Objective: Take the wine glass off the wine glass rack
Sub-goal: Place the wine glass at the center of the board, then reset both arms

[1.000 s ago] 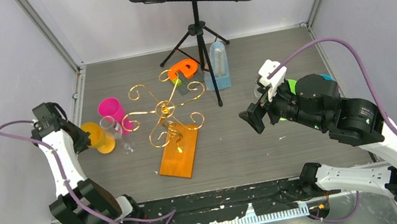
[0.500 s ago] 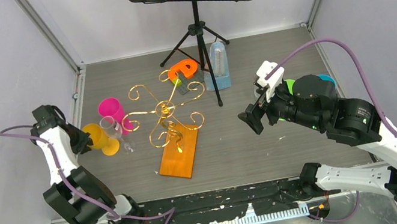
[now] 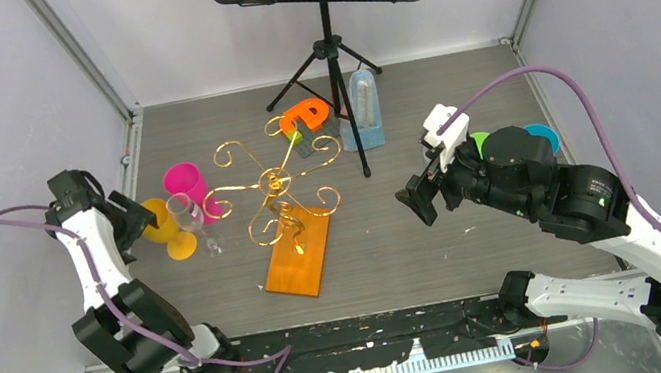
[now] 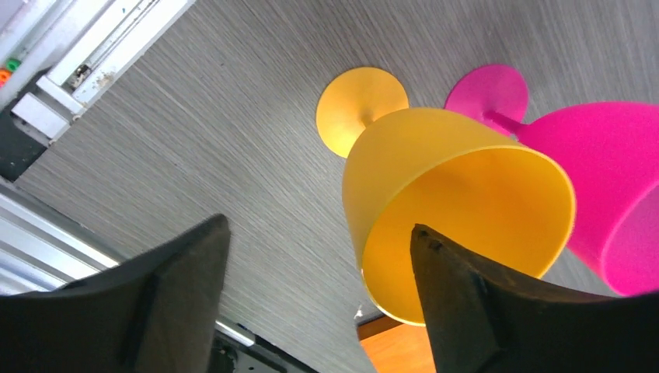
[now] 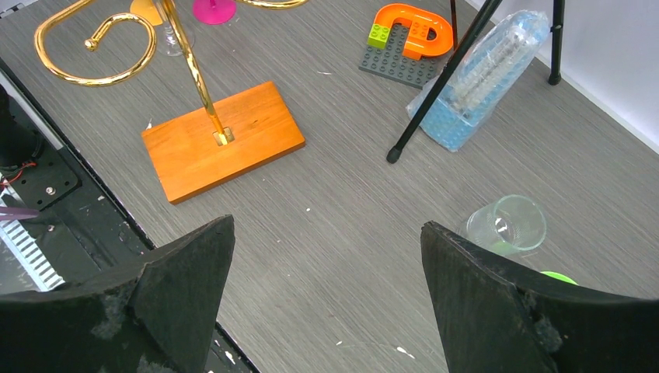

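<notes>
A yellow wine glass stands upright on its own foot on the table, left of the wine glass rack. The rack is a tree of gold wire scrolls on an orange wooden base, and its arms look bare. My left gripper is open beside the yellow bowl. The right finger overlaps the bowl's rim; the left finger is clear of it. A pink wine glass and a clear wine glass stand close by. My right gripper hovers open, empty, right of the rack.
A black music stand rises at the back, its tripod legs near a blue ridged bottle and an orange arch on a grey plate. A clear cup lies by my right gripper. The left wall rail is close.
My left gripper has opened and let go of the yellow wine glass, which now stands on the table. The left arm shifted slightly left. The right arm barely moved.
</notes>
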Action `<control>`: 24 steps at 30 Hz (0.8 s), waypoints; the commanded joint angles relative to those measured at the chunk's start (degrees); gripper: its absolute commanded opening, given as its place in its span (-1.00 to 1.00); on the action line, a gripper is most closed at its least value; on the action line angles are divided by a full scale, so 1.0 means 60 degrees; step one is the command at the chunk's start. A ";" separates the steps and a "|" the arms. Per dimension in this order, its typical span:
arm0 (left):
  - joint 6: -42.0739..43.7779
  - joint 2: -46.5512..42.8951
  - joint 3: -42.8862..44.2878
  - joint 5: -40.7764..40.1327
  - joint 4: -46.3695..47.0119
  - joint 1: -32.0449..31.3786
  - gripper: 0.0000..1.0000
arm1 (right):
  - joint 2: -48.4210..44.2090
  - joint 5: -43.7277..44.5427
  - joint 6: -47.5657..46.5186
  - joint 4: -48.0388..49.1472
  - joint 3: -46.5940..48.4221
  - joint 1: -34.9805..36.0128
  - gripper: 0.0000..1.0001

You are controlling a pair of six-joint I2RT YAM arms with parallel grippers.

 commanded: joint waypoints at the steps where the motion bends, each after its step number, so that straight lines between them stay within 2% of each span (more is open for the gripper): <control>1: -0.0096 -0.0734 0.0570 -0.0621 -0.0222 0.0064 0.84 | -0.0109 0.0082 0.0172 0.0229 0.0135 -0.0033 0.91; 8: -0.0351 -0.1777 0.0761 -0.1083 -0.0354 0.0062 0.90 | -0.0128 0.0101 0.0261 0.0056 0.0268 -0.0025 0.91; 10: -0.0417 -0.2066 0.0850 -0.1223 -0.0397 0.0062 0.99 | -0.0099 0.0143 0.0300 -0.0049 0.0372 -0.0029 0.91; 16: -0.0565 -0.2719 0.1287 -0.0986 -0.0439 -0.0004 0.99 | -0.0090 0.0198 0.0415 -0.0205 0.0548 -0.0029 0.92; 20: -0.0388 -0.3155 0.1725 -0.0645 -0.0328 -0.0343 0.99 | -0.0047 0.0071 0.0699 -0.0254 0.0618 -0.0030 0.92; 24: 0.0133 -0.3411 0.2260 -0.1136 -0.0424 -0.1136 0.99 | 0.0048 0.0038 0.0888 -0.0477 0.0896 -0.0042 0.93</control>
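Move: The yellow wine glass, already standing free on the table, has its middle about 4 cm ahead of the left hand, 3 cm to its right and 7 cm below; the near part of its rim lies between the spread fingers. The clear glass stands some 7 cm to the right of it, level with it; the pink glass about 8 cm right of it and 7 cm farther out. From the right hand the yellow glass is roughly 48 cm left, 10 cm ahead and 28 cm below. The yellow wine glass is left standing as the left hand's already parted fingers spread on to fully open and clear its rim, one of them coming up out of the bowl. The hand lifts about 13 cm almost straight up, easing back slightly, while the wrist tilts some 25 degrees so the fingers swing from pointing down towards forward and left. ##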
